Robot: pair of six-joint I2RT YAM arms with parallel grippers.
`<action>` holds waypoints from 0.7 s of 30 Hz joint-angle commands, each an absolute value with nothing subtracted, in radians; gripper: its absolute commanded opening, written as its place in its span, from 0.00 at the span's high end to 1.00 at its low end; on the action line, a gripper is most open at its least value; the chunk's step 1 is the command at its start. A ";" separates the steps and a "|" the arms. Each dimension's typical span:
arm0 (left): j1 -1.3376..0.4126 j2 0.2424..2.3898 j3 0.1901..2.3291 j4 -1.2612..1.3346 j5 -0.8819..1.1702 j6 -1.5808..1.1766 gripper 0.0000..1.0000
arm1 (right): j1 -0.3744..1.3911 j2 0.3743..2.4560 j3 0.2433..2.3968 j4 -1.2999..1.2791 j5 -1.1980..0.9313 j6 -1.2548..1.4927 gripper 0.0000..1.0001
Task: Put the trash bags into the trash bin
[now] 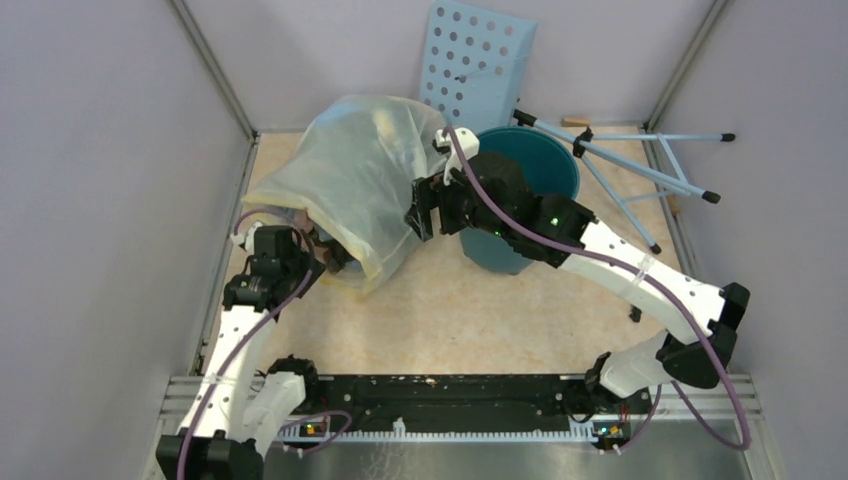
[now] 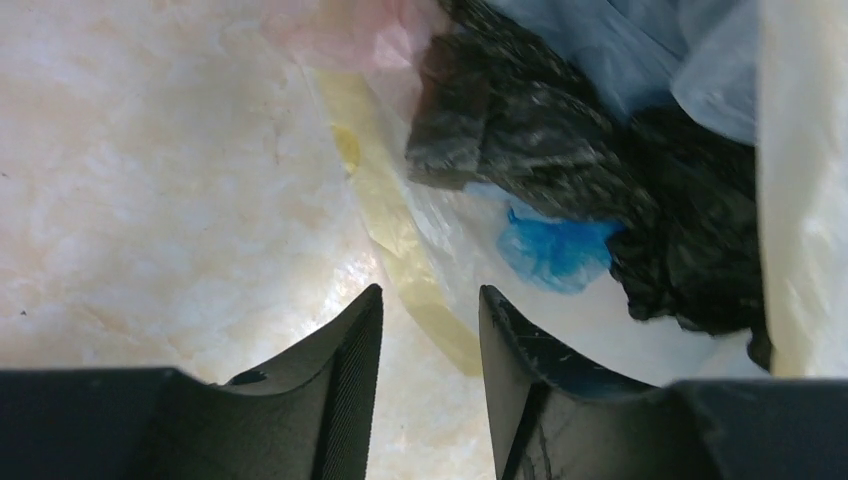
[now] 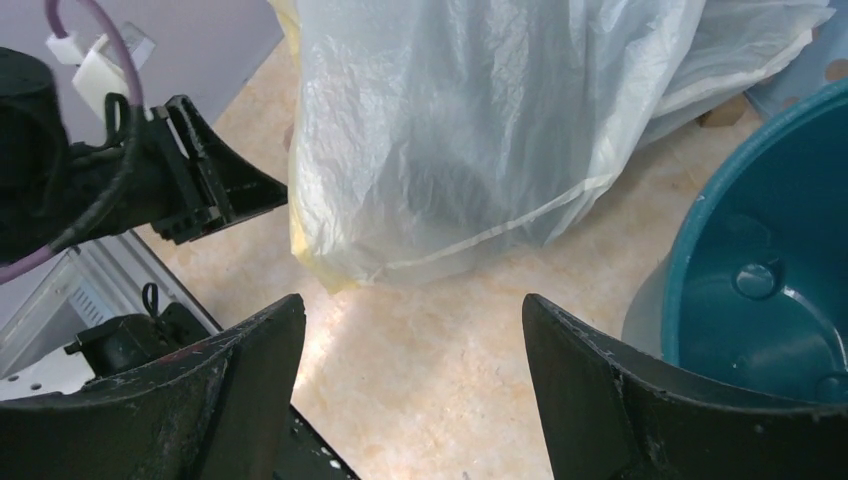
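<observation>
The trash bag (image 2: 560,170), dark, crinkly and crumpled, lies inside the mouth of a large pale yellowish bag (image 1: 350,180). My left gripper (image 2: 428,300) hovers just short of it, over the pale bag's yellow hem, open with nothing between its fingers. From above, the left gripper (image 1: 322,258) is at that bag's lower opening. The teal trash bin (image 1: 540,170) stands upright at the back right, partly covered by my right arm. My right gripper (image 3: 412,310) is wide open and empty above bare floor, between the pale bag (image 3: 480,130) and the bin (image 3: 760,290).
A light blue perforated panel (image 1: 475,60) leans on the back wall behind the bin. A folded stand with pale blue legs (image 1: 640,165) lies at the back right. A blue plastic scrap (image 2: 555,250) and pink film (image 2: 350,30) sit beside the dark bag. Walls enclose three sides.
</observation>
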State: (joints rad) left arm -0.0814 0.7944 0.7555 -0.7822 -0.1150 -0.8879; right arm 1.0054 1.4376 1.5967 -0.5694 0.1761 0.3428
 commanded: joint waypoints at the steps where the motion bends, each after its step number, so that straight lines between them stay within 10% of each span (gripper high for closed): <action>1: 0.036 0.833 0.712 -0.683 -0.057 -0.850 0.55 | 1.008 1.347 1.577 -0.556 0.202 0.337 0.21; 10: 0.138 0.943 0.693 -0.475 -0.042 -0.753 0.21 | 1.008 1.249 1.525 -0.587 0.221 0.313 0.20; 21: 0.135 1.065 0.549 -0.073 0.477 -0.875 0.14 | 1.008 1.178 1.507 -0.653 0.281 0.248 0.17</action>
State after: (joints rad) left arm 0.1364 1.0149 0.6113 -0.2726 0.2790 -0.8101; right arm 1.0054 1.2217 1.5112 -0.6456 0.2390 0.2890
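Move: The black trash bag in the clear bag's mouth lies about 11 cm ahead of the left hand, 4 cm to its right and 6 cm below; a pink bag sits beside it, 11 cm ahead and 3 cm left of the hand. The clear bag's middle is some 16 cm ahead, 6 cm right. From the right hand, the black bag is about 17 cm left, 6 cm back and 24 cm lower; the trash bin stands 17 cm right, 3 cm ahead. Into the clear bag's mouth, towards the black trash bag, the left hand swings some 5 cm left while sinking about 3 cm, then pushes forward about 7 cm overall and comes back right, spreading its fingers wide and rolling its left side down some 10 degrees. No grip begins. The right hand, still open, draws about 6 cm right towards the bin, rising and easing back slightly. ##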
